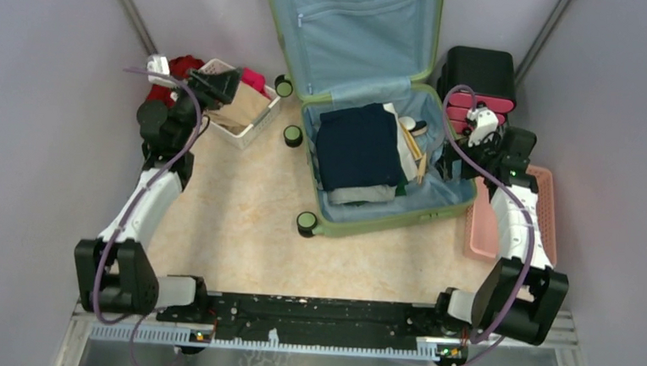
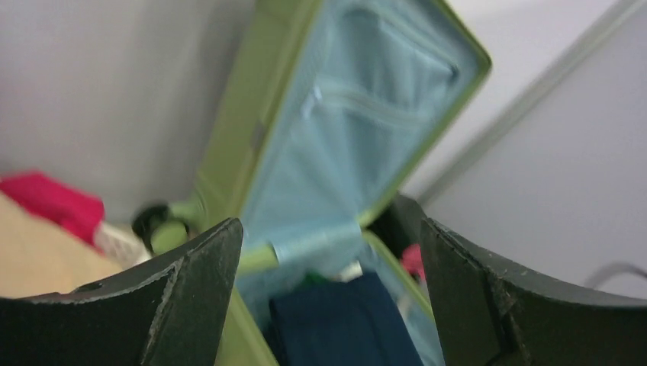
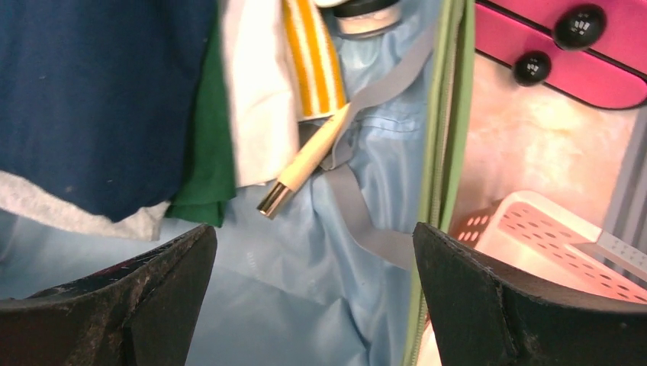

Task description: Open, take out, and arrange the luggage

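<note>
The luggage (image 1: pixel 385 223) lies open on the floor, its light-green lid (image 1: pixel 359 32) leaning on the back wall with the blue lining showing. Folded navy clothes (image 1: pixel 359 144) fill the base, with white, green (image 3: pixel 206 168) and yellow-striped (image 3: pixel 311 53) items beside them and a cream tube with a gold tip (image 3: pixel 305 164). My left gripper (image 1: pixel 214 83) hovers open and empty over the white basket, facing the luggage (image 2: pixel 358 130). My right gripper (image 1: pixel 450 167) stands open and empty over the base's right inner edge, above the blue lining and a grey strap (image 3: pixel 355 206).
A white basket (image 1: pixel 251 126) at the back left holds a tan item (image 1: pixel 242 106) and something pink; red cloth (image 1: pixel 179 68) lies to the left of it. A black-and-pink drawer box (image 1: pixel 479 74) stands right of the lid. A pink basket (image 1: pixel 548 205) sits under my right arm.
</note>
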Tool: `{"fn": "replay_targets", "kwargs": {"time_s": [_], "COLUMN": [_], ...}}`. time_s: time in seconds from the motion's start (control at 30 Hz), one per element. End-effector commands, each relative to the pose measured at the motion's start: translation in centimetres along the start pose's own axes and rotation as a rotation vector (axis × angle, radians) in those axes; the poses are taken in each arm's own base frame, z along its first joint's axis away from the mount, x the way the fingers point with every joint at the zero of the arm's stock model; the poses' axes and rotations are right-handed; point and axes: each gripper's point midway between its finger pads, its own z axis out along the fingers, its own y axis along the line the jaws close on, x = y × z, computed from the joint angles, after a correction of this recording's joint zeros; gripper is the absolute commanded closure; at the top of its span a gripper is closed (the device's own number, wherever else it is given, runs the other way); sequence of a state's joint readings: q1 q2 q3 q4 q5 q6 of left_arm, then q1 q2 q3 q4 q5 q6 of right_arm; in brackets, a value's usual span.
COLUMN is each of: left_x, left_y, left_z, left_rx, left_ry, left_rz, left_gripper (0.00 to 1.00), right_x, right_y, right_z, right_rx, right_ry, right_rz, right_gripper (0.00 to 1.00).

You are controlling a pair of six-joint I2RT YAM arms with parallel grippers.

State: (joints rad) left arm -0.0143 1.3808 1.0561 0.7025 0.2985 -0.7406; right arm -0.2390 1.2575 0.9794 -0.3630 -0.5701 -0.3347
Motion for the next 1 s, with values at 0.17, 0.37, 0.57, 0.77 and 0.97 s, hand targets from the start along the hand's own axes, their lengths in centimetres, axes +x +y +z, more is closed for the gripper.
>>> {"fn": "replay_targets", "kwargs": {"time_s": [0.17,0.37,0.57,0.77,0.97], "left_x": [9.0,12.8,15.0,16.8,17.0], "left_y": [-1.5,-0.4,-0.1,0.6,0.9], "left_z": [-13.0,-17.5,-20.2,-21.6,-21.5], "left_rx": [0.0,-0.119,-0.133,-0.153,-0.161], "left_ry": [0.295,0.428,0.483,0.525,0.533], "left_rz": [-0.138,-0.258,-0.302,-0.334,-0.333], "left_gripper": [0.08,0.07,0.08,0.09,0.1], "right_x": [-0.6,0.7,2.0,2.5,1.9], "right_y": [-5.3,-7.7,-6.4,-2.5,3.7], "right_z": [1.1,2.6,3.7,4.0,4.4], "right_rx": [0.184,0.248,0.156,0.048,-0.123], "right_ry": [0.055,0.119,0.16,0.183,0.159], "right_rz": [0.0,0.008,0.042,0.066,0.146], "right_gripper": [0.1,0.43,0.7,0.84,0.89]}}
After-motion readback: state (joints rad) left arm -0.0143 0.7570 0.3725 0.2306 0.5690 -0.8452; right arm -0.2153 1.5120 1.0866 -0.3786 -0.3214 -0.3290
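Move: The open suitcase's right rim, where the right fingers will close, is about 3 cm ahead of the right hand, 4 right and 6 below. The wooden handle lies some 4 ahead, 2 left and 14 below; the peach basket roughly 5 back, 21 right and 16 below. From the left hand that rim is around 14 back, 44 right and 28 below; the suitcase's near-left wheel some 27 back, 13 right and 36 below. The open right fingers come down astride the suitcase's right rim and pinch it, sinking about 6 cm while going right and a little forward, wrist tipping down slightly; once closing, they ease back left about 1 cm. Meanwhile the left hand, open and empty, drops some 20 cm and draws back nearly as far towards the near-left wheel, tipping down about 30 degrees. ##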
